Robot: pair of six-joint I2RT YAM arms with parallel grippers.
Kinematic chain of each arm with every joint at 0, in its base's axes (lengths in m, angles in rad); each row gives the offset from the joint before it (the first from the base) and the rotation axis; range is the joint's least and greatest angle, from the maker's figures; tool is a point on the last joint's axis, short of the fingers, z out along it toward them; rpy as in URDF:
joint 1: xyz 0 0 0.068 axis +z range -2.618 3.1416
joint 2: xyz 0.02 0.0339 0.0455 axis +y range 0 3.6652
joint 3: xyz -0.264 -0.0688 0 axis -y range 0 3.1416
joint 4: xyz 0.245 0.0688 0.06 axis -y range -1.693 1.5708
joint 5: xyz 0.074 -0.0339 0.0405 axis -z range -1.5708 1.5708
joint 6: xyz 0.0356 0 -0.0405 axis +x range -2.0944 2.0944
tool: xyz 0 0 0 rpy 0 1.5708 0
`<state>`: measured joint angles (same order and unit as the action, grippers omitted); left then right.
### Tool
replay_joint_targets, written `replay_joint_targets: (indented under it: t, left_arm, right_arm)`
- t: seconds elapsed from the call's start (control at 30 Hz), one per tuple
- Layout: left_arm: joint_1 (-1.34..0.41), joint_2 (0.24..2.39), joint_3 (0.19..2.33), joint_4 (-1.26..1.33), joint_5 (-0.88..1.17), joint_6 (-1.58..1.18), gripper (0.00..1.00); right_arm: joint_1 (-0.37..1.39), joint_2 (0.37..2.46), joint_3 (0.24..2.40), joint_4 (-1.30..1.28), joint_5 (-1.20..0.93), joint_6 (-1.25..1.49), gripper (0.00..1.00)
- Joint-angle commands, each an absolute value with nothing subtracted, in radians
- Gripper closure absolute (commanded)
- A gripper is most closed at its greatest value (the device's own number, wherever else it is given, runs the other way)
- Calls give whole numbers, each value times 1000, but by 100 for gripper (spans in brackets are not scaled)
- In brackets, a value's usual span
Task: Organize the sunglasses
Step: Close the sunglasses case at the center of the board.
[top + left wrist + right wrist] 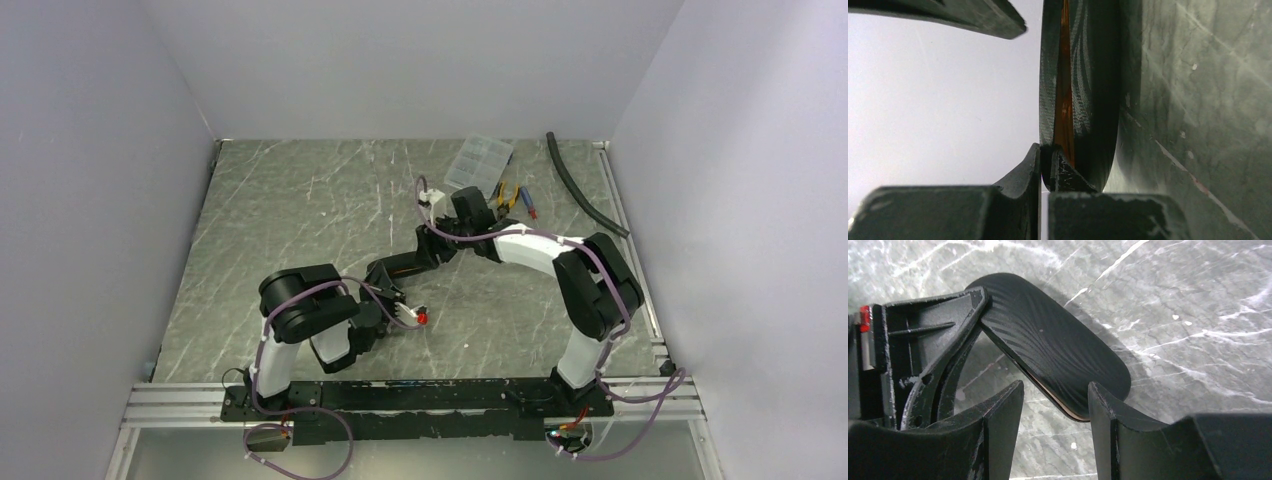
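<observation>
The black oblong glasses case (1058, 347) hangs tilted just above the marble table (1198, 315). My left gripper (1047, 152) is shut on the rim of one shell of the case (1088, 90). In the right wrist view the left gripper (923, 355) holds the case's far end. The sunglasses (1064, 100) show only as an amber sliver in the slit between the case's two halves. My right gripper (1055, 390) is open at the case's near end, one fingertip (1098, 395) in front of it and the case's edge between the jaws. From above, the case (405, 268) lies between both wrists.
A clear plastic organiser box (480, 162), orange-handled pliers (510, 197) and a black hose (585, 185) lie at the back right of the table. White walls close in the left, back and right sides.
</observation>
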<state>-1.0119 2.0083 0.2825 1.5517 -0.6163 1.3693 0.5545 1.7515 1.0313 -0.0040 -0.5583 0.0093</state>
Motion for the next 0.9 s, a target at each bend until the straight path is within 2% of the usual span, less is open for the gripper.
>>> replay_joint_targets:
  t: [0.0,0.07,0.1,0.17,0.27,0.43,0.67,0.87]
  left_arm:
    - [-1018,2020,253,1517,-603,1374,97]
    - [-1017,2020,252,1523,-604,1378,97]
    - [-1017,2020,250,1527,-605,1381,94]
    - [-1018,2007,247,1532,-605,1382,84]
    - [-1018,1951,248,1485,-604,1358,63]
    - [-1018,1729,270,1171,-573,1199,46]
    - [-1001,1315,367,458,-393,911,36]
    - [-941,1149,432,168,-240,817,33]
  right_arm:
    - [573,1776,1074,5,-529,-65,46]
    - [577,1781,1081,5,-518,-72,45]
    - [577,1782,1081,-16,-515,-77,44]
    - [578,1781,1076,-20,-508,-84,42]
    - [578,1781,1065,-19,-488,-87,42]
    - [587,1781,1025,-3,-454,-63,43]
    - [588,1755,969,30,-433,-36,43]
    - [588,1735,984,5,-430,-41,43]
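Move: My left hand still pinches the back lip of the nearly closed sunglasses case close to its left end; the case's middle, with the sunglasses inside, is about 6 cm to this hand's right, 2 cm ahead and 1 cm lower. From my right hand, poised over the right end, the case's middle lies some 6 cm left, 1 cm back and 3 cm below. The pliers are roughly 12 cm ahead and 17 cm right of my right hand, the clear organizer box about 20 cm ahead and 11 cm right, both some 5 cm down. I open my left fingers wide and free their grip on the lip, dipping about a centimetre before backing away and lifting, ending roughly 3 to 4 cm back and up while the fingertips tip some 25 degrees downward. My right hand, its fingers staying half open, sinks about 2 cm until a finger rests on the lid's right end. ##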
